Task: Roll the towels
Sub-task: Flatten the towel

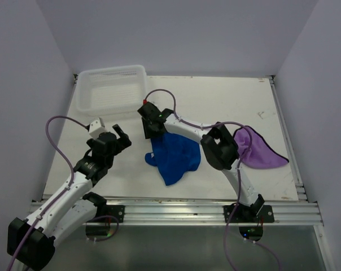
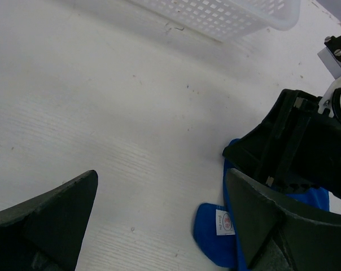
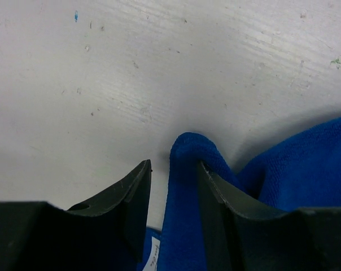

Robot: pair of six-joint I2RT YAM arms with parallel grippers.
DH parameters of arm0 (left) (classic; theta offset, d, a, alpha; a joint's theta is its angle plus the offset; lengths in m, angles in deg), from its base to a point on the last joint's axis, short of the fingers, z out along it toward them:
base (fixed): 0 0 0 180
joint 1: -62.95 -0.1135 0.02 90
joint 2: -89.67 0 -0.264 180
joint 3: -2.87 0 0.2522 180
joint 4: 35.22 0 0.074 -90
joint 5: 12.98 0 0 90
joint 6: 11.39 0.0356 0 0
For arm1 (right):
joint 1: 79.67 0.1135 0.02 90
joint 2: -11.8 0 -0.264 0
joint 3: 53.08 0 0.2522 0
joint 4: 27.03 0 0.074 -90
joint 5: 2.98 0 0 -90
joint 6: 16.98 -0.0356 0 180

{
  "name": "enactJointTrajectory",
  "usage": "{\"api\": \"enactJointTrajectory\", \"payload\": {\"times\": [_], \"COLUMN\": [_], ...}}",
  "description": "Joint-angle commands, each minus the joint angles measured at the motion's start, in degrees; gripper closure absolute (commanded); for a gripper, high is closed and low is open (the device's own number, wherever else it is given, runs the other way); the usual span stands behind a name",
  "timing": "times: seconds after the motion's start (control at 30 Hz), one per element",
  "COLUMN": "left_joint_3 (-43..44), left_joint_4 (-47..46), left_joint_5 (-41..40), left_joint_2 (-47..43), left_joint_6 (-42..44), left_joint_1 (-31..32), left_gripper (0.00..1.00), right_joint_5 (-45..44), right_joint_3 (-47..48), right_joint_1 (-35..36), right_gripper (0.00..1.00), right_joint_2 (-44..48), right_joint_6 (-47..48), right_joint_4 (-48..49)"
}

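The royal blue towel [image 1: 173, 155] lies crumpled at the middle of the table. My right gripper [image 1: 151, 130] is down at its far left corner. In the right wrist view a raised fold of the blue towel [image 3: 306, 164] stands between the fingers of that gripper [image 3: 174, 164]. The fold leans on the right finger, and a gap shows at the left finger. The light purple towel [image 1: 261, 151] lies spread to the right, partly behind the right arm. My left gripper [image 1: 121, 135] hangs wide open left of the blue towel [image 2: 213, 226], with nothing between its fingers [image 2: 159, 175].
A white mesh basket [image 1: 111, 87] stands at the back left of the table, and its edge [image 2: 232, 14] shows in the left wrist view. Grey walls close in the table on three sides. A metal rail runs along the near edge.
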Motion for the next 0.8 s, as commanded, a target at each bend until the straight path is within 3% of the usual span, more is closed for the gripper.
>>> {"api": "enactJointTrajectory", "payload": {"times": [0.0, 0.33, 0.6, 0.77], "left_joint_3": [-0.4, -1.9, -3.5, -6.6], "left_joint_4": [-1.3, -1.3, -2.0, -5.7], "left_joint_5": [0.1, 0.9, 2.6, 8.3], "left_joint_2": [-0.6, -0.6, -1.0, -1.8], "left_joint_6": [-0.2, -0.7, -0.7, 1.1], "left_joint_1": [0.0, 0.1, 0.1, 0.1], "left_gripper": [0.00, 0.00, 0.01, 0.01], "right_joint_5": [-0.9, -8.5, -6.7, -4.8], "right_joint_3": [4.9, 5.7, 0.0, 2.1], "right_joint_1": [0.3, 2.0, 2.1, 1.6], "right_gripper": [0.58, 0.62, 0.82, 0.99], "right_joint_2": [-2.0, -6.0, -4.3, -2.9], "right_joint_6": [-0.3, 0.8, -0.3, -0.2], "right_joint_4": [-2.6, -6.9, -4.2, -4.2]}}
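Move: The blue towel's far-left corner lies almost under the right fingers, roughly 1 cm ahead and 3 cm below. From the right hand the towel's middle is about 11 cm right and 10 cm back, its tagged flap some 10 cm back and level sideways, and the white basket some 23 cm ahead and 18 cm left. From the left hand the flap is about 13 cm right, 2 cm back and 12 cm below, the corner 9 cm ahead and 14 cm right. The right hand sinks about 2 cm onto the blue towel's far-left corner, tilting its left side down some 5 to 10 degrees, then nearly stops while its half-open fingers shut almost fully and pinch the cloth just behind the corner's tip. The left hand, fingers wide open and empty, holds still at first and then comes down about 3 cm and slightly back over bare table beside the towel, without touching it. ##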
